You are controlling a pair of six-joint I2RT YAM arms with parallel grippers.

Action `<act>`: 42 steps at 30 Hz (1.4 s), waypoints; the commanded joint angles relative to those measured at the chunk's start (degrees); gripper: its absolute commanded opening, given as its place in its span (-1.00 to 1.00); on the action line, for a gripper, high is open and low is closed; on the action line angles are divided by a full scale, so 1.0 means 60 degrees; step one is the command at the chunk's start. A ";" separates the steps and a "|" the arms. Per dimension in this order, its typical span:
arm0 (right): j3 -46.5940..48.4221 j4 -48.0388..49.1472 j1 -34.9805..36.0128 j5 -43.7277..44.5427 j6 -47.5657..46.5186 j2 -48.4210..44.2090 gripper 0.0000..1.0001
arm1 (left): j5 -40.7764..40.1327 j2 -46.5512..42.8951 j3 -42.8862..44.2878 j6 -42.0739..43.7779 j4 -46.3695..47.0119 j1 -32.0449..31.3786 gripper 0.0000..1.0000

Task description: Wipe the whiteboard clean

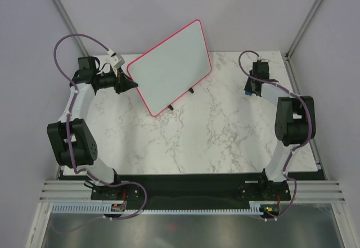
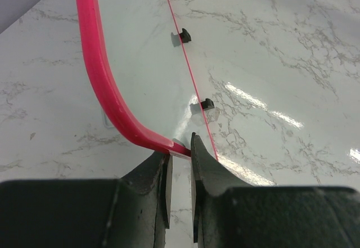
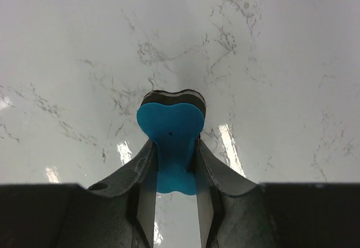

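The whiteboard (image 1: 169, 65) stands tilted at the back left of the table, its face blank inside a thin pink-red frame (image 2: 98, 73), with two small black feet (image 2: 205, 106) under its lower edge. My left gripper (image 1: 130, 84) is at the board's left corner. In the left wrist view this gripper (image 2: 180, 152) is shut on the frame's rounded corner. My right gripper (image 1: 247, 88) hovers at the back right, apart from the board. In the right wrist view it (image 3: 173, 142) is shut on a blue eraser (image 3: 170, 127) with a dark felt underside, held above the marble.
The marble tabletop (image 1: 214, 135) spreads between the two arms. Grey enclosure walls with metal posts (image 1: 306, 17) rise behind the table. Both arm bases and their cables sit along the near edge (image 1: 191, 194).
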 commanded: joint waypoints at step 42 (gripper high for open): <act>0.0267 0.0149 0.0058 -0.0358 -0.0366 -0.1016 0.96 | -0.1233 -0.0889 0.0029 0.1204 0.0473 0.0043 0.78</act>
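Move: Between the right hand's fingers is the eraser, bound for bare table about 5 cm below and 1 cm back. The whiteboard's lower right corner lies some 18 cm to that hand's left and 10 cm ahead, its nearer black foot about 28 cm left, roughly level. The left hand already pinches the whiteboard's raised left edge; the board's middle is about 15 cm right and 8 cm ahead, near level in height. Lowering the eraser about 3 cm to the table, the right hand tips slightly down, opens wide to let go, then rises some 7 cm straight off it, levelling a little. Meanwhile the left hand opens wide, ending its pinch on the whiteboard's edge, and eases about 1.5 cm left and slightly forward, dipping before a small lift. ##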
